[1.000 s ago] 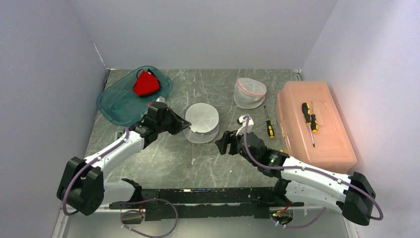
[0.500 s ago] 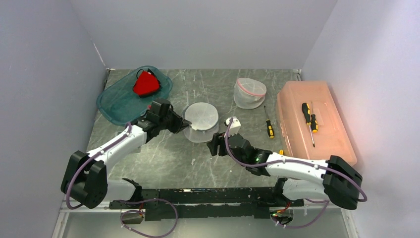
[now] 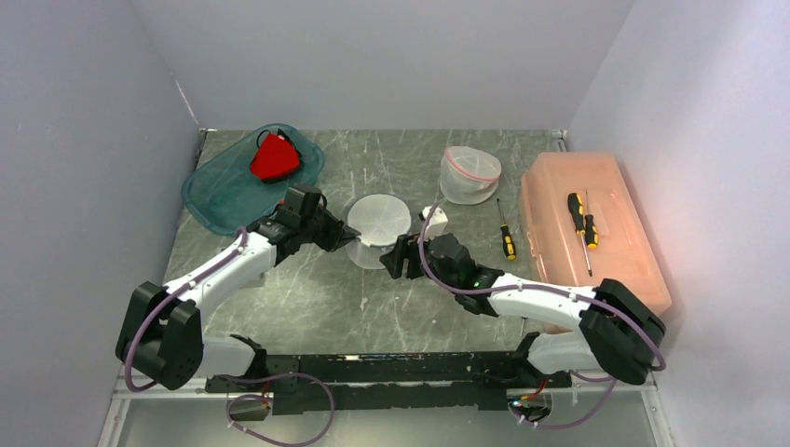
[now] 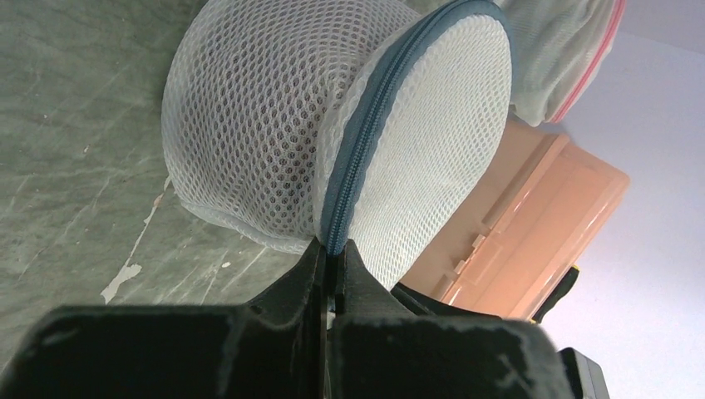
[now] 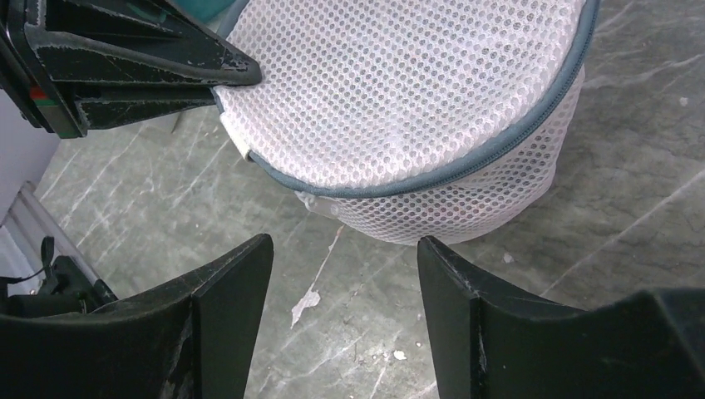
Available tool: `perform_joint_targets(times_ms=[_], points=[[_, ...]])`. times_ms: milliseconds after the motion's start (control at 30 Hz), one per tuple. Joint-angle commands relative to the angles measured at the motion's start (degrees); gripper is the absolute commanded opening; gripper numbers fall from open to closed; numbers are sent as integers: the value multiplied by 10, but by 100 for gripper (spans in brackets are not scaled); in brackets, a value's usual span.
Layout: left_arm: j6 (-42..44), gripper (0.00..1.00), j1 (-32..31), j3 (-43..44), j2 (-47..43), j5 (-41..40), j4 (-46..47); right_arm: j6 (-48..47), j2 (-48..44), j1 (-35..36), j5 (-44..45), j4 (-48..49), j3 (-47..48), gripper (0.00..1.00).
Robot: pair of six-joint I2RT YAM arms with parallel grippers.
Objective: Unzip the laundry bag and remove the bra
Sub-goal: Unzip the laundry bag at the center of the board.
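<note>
The laundry bag [image 3: 378, 222] is a round white mesh pouch with a grey-blue zipper [image 4: 372, 133] around its rim, lying mid-table and zipped closed. My left gripper [image 4: 334, 249] is shut on the zipper seam at the bag's left edge [image 3: 348, 236]. Just short of the bag's near-right side, my right gripper [image 5: 345, 253] stands open above bare table, touching nothing; it shows in the top view too [image 3: 397, 257]. The right wrist view shows the bag [image 5: 399, 91] with the left fingers [image 5: 150, 71] pinching its rim. The bra is hidden.
A teal tray [image 3: 222, 193] at the back left holds a red cloth item [image 3: 274, 156]. A second mesh bag with a pink zipper [image 3: 469, 174] stands behind. One screwdriver [image 3: 504, 238] lies on the table, two more on the orange box [image 3: 606, 265] at the right.
My right arm has swung left and forward, bringing its open gripper up to the bag's near side. The left gripper has kept its pinch on the zipper seam.
</note>
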Motion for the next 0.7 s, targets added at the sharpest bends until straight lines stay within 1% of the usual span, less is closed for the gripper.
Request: perform_joint_targets(times_ms=[0, 133, 400, 667], points=[[-3, 3, -1, 25, 1, 5, -12, -10, 9, -5, -42, 49, 26, 66], [-3, 3, -2, 27, 3, 6, -12, -7, 26, -5, -38, 43, 39, 62], [1, 3, -2, 27, -1, -1, -9, 8, 40, -5, 11, 46, 41, 47], [2, 3, -2, 28, 4, 3, -6, 9, 56, -5, 20, 55, 50, 44]])
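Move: The zipper pull, under the near edge of the laundry bag's lid, is about 4 cm ahead of the open right hand and 3 cm to its left, at nearly the same height. The lid's middle is some 9 cm ahead and 2 cm left of that hand, and the red-rimmed bag about 20 cm ahead, 18 cm right and 8 cm below. From the left hand, already pinching the rim, the pull is about 2 cm back and 2 cm right, slightly below. The right hand eases in towards the zipper pull under the laundry bag's near rim, first drifting about 1 cm left, then about 1 cm forward and 1 cm down, while its fingers close from about two-thirds open to a bit under half and its wrist keeps nearly the same angle. The left hand stays put with its shut fingers still pinching the rim beside the pull, holding the bag for the right hand, whose fingertips come close to the pull without a visible grip on it. ##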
